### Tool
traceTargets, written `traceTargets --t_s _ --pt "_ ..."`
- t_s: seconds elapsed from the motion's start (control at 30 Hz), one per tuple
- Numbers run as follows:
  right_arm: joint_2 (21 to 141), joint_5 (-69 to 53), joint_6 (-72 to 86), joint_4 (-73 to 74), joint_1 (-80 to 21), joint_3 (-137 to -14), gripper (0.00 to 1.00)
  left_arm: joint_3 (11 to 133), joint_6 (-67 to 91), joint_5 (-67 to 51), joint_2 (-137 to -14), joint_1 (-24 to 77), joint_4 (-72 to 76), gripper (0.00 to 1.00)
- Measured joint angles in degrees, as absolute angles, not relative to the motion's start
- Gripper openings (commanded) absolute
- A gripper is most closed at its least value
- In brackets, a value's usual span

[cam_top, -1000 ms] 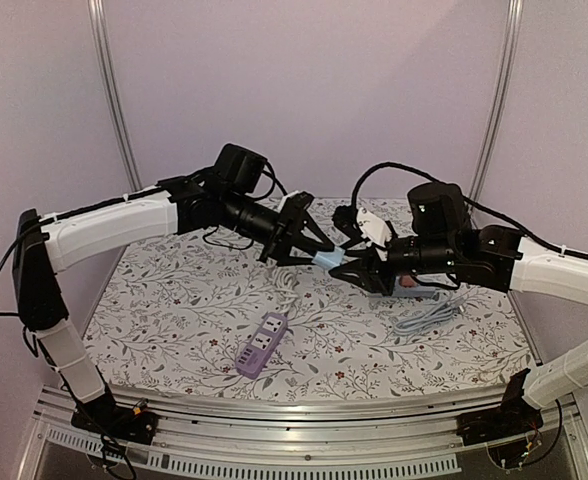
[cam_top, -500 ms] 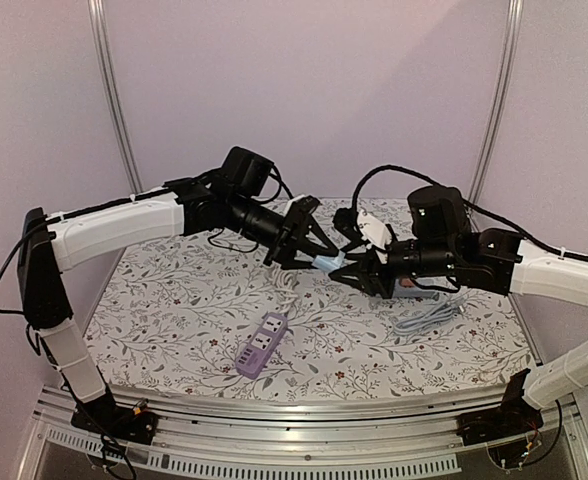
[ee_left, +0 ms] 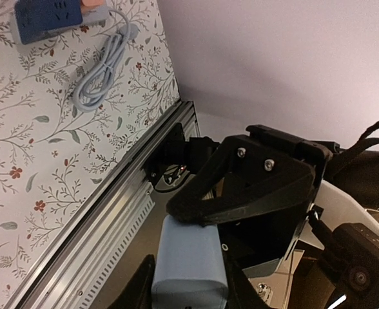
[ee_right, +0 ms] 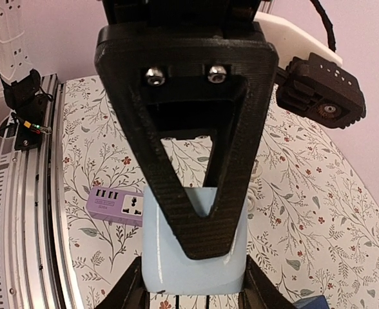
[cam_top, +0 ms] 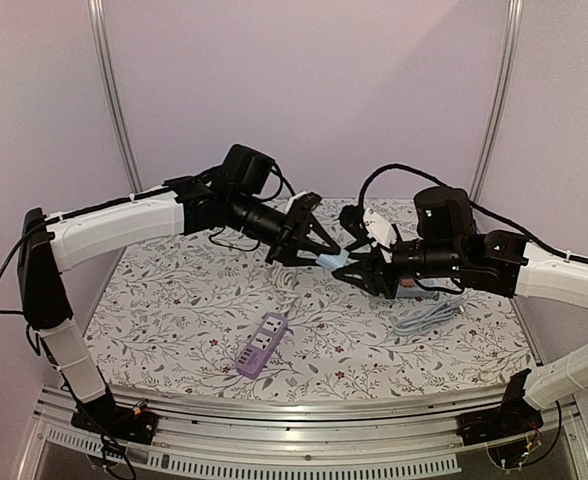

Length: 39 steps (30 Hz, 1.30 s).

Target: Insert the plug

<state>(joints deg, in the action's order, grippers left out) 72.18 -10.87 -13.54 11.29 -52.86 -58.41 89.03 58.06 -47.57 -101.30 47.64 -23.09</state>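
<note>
A pale blue plug (cam_top: pixel 332 262) hangs in the air over the middle of the table, held from both sides. My left gripper (cam_top: pixel 320 256) is shut on its left end, and in the left wrist view the plug (ee_left: pixel 189 261) sits between my left gripper's (ee_left: pixel 189 286) dark fingers. My right gripper (cam_top: pixel 354 270) is shut on the other end. In the right wrist view the plug (ee_right: pixel 170 257) fills the gap of my right gripper (ee_right: pixel 194 293), partly hidden behind the left gripper's triangular finger. A purple power strip (cam_top: pixel 262 343) lies flat on the table below.
A blue power strip (cam_top: pixel 414 287) with an orange end and a coiled grey cable (cam_top: pixel 426 315) lie at the right. A white cord (cam_top: pixel 288 285) runs from the purple strip (ee_right: pixel 115 206) toward the back. The flowered tablecloth (cam_top: pixel 174 300) ends at a metal rail (cam_top: pixel 294 410).
My left gripper has moved right onto the plug and closed on it. The right gripper kept its hold and shifted slightly right.
</note>
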Motion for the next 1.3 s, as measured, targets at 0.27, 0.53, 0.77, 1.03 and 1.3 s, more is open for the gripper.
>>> traceTargets --t_s 0.27,0.53,0.77,1.03,1.3 --pt "72.0 -6.5 -10.7 11.7 -53.0 -58.4 0.95 90.1 58.7 -45.7 -101.3 47.7 -23.5 0.0" --pt "70.5 -0.1 -3.9 12.2 -53.0 -55.4 0.99 91.4 55.8 -42.2 -101.3 45.2 -29.6 0.0" --pt "67.6 4.3 5.6 13.9 -53.0 -53.6 0.99 100.4 45.0 -35.6 -101.6 42.3 -46.0 0.0" --pt "69.7 5.5 15.6 18.8 -53.0 -54.5 0.99 106.7 31.9 -24.4 -102.4 42.1 -63.0 0.0" --pt "75.1 3.4 19.2 22.0 -53.0 -59.2 0.99 105.6 26.3 -15.3 -102.6 42.5 -69.2 0.0"
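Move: Between the two hands, both gripping the light-blue plug, the exchange takes place high over the table. From the left hand the purple power strip lies about 15 cm to the left, roughly level with it fore and aft and some 24 cm below. Its white cord coil is some 15 cm ahead and 11 cm left, and the blue cube about 15 cm ahead and 14 cm right. From the right hand the strip lies about 17 cm left. Opening wide, the right hand lets go of the plug and backs off about 5 cm right and 5 cm down, edging forward, turning clockwise and tipping downward, then drifting slightly left again. The left hand keeps its pinch and carries the plug about 12 cm left, with some 5 cm forward and down, towards the purple strip, rolling about 40 degrees so its fingers swing from rightward to steeply down. ##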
